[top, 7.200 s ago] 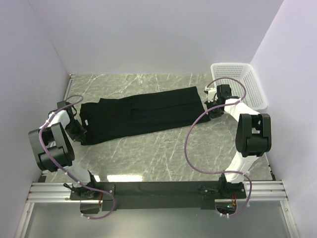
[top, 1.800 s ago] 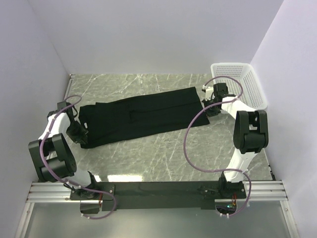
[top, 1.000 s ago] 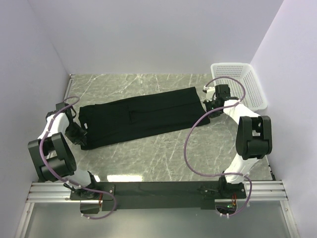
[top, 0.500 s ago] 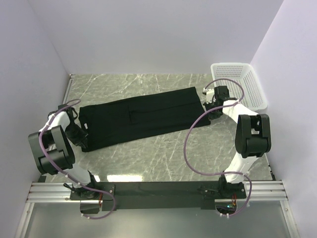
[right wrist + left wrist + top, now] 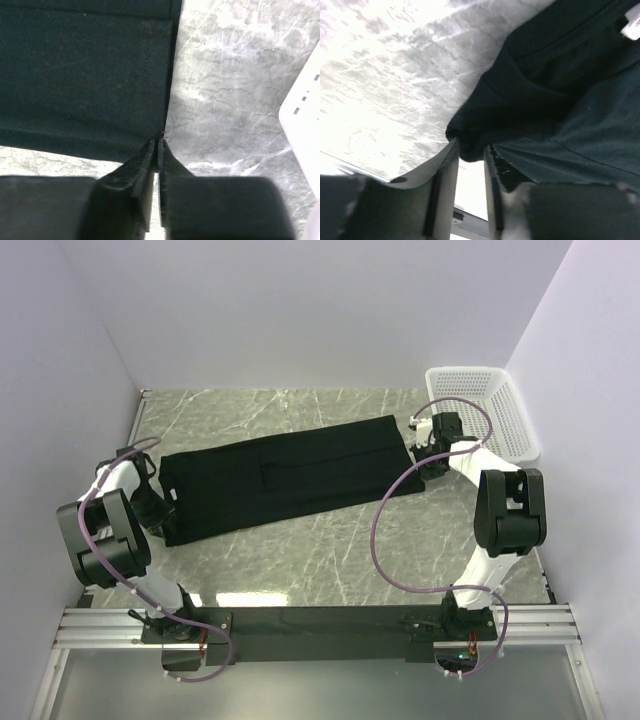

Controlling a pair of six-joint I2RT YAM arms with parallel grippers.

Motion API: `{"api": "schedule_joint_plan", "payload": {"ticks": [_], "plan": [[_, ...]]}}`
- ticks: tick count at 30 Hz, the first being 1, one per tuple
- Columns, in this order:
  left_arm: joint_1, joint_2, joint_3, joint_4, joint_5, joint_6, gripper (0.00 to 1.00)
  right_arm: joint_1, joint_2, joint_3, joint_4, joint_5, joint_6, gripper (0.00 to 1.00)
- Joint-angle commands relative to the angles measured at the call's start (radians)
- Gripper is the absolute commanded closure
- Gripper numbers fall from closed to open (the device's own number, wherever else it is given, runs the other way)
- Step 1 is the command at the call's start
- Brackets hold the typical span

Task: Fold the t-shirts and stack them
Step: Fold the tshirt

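Note:
One black t-shirt (image 5: 285,475) lies on the marble table, folded lengthwise into a long strip that runs from lower left to upper right. My left gripper (image 5: 160,508) is at its left end. In the left wrist view the left gripper (image 5: 470,150) is open, its fingers a little apart, with a bunched fold of the t-shirt (image 5: 560,100) between the tips and a white neck label (image 5: 632,25) at the top right. My right gripper (image 5: 420,453) is at the strip's right end. Up close the right gripper (image 5: 159,141) is shut on the corner hem of the t-shirt (image 5: 85,75).
A white plastic basket (image 5: 465,371) stands at the back right corner, just right of my right gripper; its edge (image 5: 302,105) shows in the right wrist view. Lilac walls close in three sides. The arms' mounting rail (image 5: 320,620) runs along the near edge.
The strip has been drawn flatter and straighter than in the oldest frame. My left gripper's fingers have parted slightly at the shirt's left end. The right arm has barely shifted.

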Motion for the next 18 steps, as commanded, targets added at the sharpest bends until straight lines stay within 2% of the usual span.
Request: {"api": "schedule_joint_plan", "payload": {"ticks": [1, 4, 5, 8, 13, 18], "plan": [[0.007, 0.001, 0.047, -0.023, -0.06, 0.002, 0.65, -0.011, 0.017, 0.056, 0.032, 0.044, -0.01, 0.85], [0.007, -0.051, 0.078, -0.039, -0.079, 0.002, 0.52, -0.009, -0.003, 0.059, 0.038, 0.032, -0.016, 0.72], [0.009, -0.07, 0.105, -0.043, -0.082, 0.005, 0.42, -0.003, -0.008, 0.062, 0.037, 0.027, -0.02, 0.7], [0.009, -0.12, 0.161, -0.063, -0.106, 0.013, 0.34, 0.009, -0.017, 0.077, 0.029, 0.009, -0.02, 0.61], [0.01, -0.131, 0.167, -0.076, -0.122, 0.024, 0.34, 0.031, -0.029, 0.091, 0.032, -0.03, -0.016, 0.59], [0.01, -0.153, 0.116, -0.054, -0.025, 0.025, 0.36, 0.035, -0.046, 0.096, 0.026, -0.097, -0.032, 0.58]]}}
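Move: The folded t-shirt's near left corner lies right between the left fingertips, level with them and at most 1 cm below. From this hand the t-shirt's white tag is about 12 cm ahead and 2 cm to the right, the far left corner some 23 cm ahead. The t-shirt's near right corner is likewise at the right fingertips; from there, its far right corner lies roughly 20 cm ahead and 8 cm left, the basket 19 cm ahead and 17 cm right. Free the t-shirt's near left corner: spread the left fingers to about two-thirds open and lift that gripper some 6 cm, easing forward and left, its tips swinging forward and outward. Meanwhile open the right gripper just under halfway and come off the near right corner low, drawing forward, then left over the cloth and slightly up, about 2 cm each way. ##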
